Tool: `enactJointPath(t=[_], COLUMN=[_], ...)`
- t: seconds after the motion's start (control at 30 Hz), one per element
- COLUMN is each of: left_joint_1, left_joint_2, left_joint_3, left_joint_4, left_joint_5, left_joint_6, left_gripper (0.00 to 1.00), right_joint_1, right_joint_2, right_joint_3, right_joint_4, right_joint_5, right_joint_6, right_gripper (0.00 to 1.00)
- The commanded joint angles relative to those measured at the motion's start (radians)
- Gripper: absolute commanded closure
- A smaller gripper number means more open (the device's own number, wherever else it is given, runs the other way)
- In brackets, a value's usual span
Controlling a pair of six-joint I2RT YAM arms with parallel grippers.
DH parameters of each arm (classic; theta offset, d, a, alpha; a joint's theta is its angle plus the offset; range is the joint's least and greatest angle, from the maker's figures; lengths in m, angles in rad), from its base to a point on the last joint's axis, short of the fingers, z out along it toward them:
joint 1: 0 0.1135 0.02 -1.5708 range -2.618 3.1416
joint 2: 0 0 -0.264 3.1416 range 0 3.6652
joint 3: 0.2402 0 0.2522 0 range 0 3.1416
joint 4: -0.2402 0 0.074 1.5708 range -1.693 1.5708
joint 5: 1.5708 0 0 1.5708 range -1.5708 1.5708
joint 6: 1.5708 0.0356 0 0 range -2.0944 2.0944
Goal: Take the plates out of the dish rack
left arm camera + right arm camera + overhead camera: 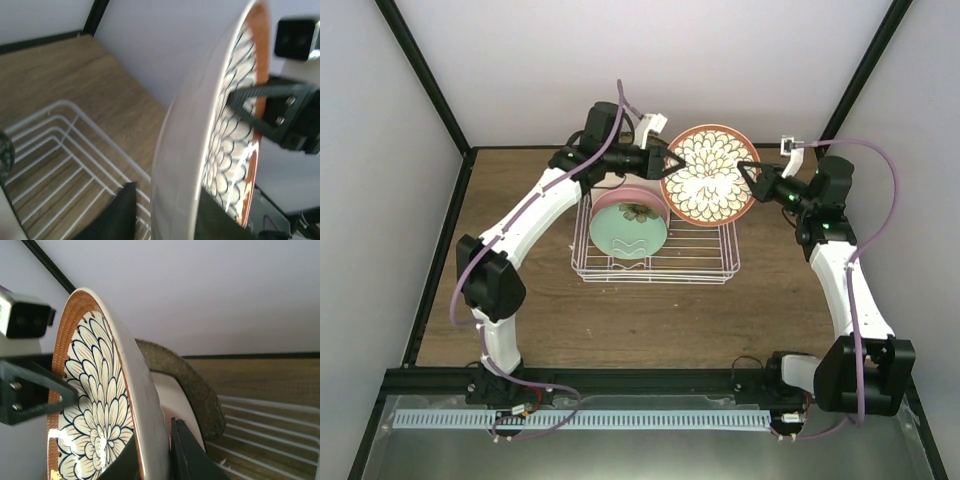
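Note:
The small floral plate with a reddish rim hangs upright above the back of the white wire dish rack. My left gripper is opening to let go of its left rim and my right gripper is shut on its right rim. In the left wrist view the floral plate stands between the left gripper jaws. In the right wrist view the right gripper pinches the floral plate; behind it stand a speckled grey plate and a cream plate. A mint-green plate and a pink plate stand in the rack's left part.
The rack sits mid-table on the wooden top. White walls and black frame posts close in the back and sides. Rack wires lie below the left gripper, and more wires show to the right of the right gripper.

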Motion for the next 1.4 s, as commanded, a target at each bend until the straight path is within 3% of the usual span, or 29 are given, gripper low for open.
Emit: enactJointPath(t=[0.0,0.07,0.23,0.47,0.67,0.9,1.13,1.37], left_joint_1=[0.014,0.015,0.023,0.095,0.164,0.232,0.276,0.301], left_joint_2=[-0.022,-0.026,-0.039,-0.070,-0.129,-0.229,-0.316,-0.375], left_joint_3=[0.072,0.073,0.083,0.104,0.084,-0.021,-0.126,-0.192], left_joint_4=[0.191,0.190,0.177,0.133,0.097,0.104,0.109,0.107], left_joint_5=[0.117,0.094,0.015,-0.190,-0.267,-0.242,-0.199,-0.176], left_joint_6=[-0.016,-0.008,0.009,0.054,0.094,0.061,0.050,0.039], left_gripper=[0.47,0.16,0.04,0.01,0.01,0.01,0.01,0.01], right_joint_1=[-0.020,-0.040,-0.088,-0.124,-0.210,-0.247,-0.278,-0.282], right_joint_2=[-0.032,-0.042,-0.047,0.079,0.212,0.356,0.458,0.581], right_joint_3=[0.055,0.050,0.045,0.159,0.260,0.270,0.176,0.184], right_joint_4=[0.005,0.023,0.091,0.073,0.030,-0.027,0.093,0.100], right_joint_5=[-0.109,-0.103,-0.103,0.015,0.172,0.315,0.368,0.427], right_joint_6=[0.102,0.123,0.202,0.261,0.326,0.335,0.405,0.434], right_gripper=[0.99,0.99,0.99,0.99,0.99,0.99,0.99,0.99])
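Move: Both hands still pinch the flower-patterned plate above the rack; its middle lies about 8 cm to the left hand's right and 2 cm lower, and from the right hand about 8 cm left and 2 cm ahead. The right hand's goal, bare table right of the rack, is some 14 cm ahead, 13 cm right and 33 cm below it; the rack's middle is 3 cm ahead, 19 cm left and about 29 cm below that hand. The left fingers open wide and let go of the plate's left rim, lift some 6 cm, then swing left and upward, away from the plate. The right hand keeps its pinch on the right rim and, after a brief near-hold, carries the plate right and forward off the rack, then down towards the bare table, about 20 cm each rightward and down, turning clockwise roughly 40 degrees and tipping its fingers down. ##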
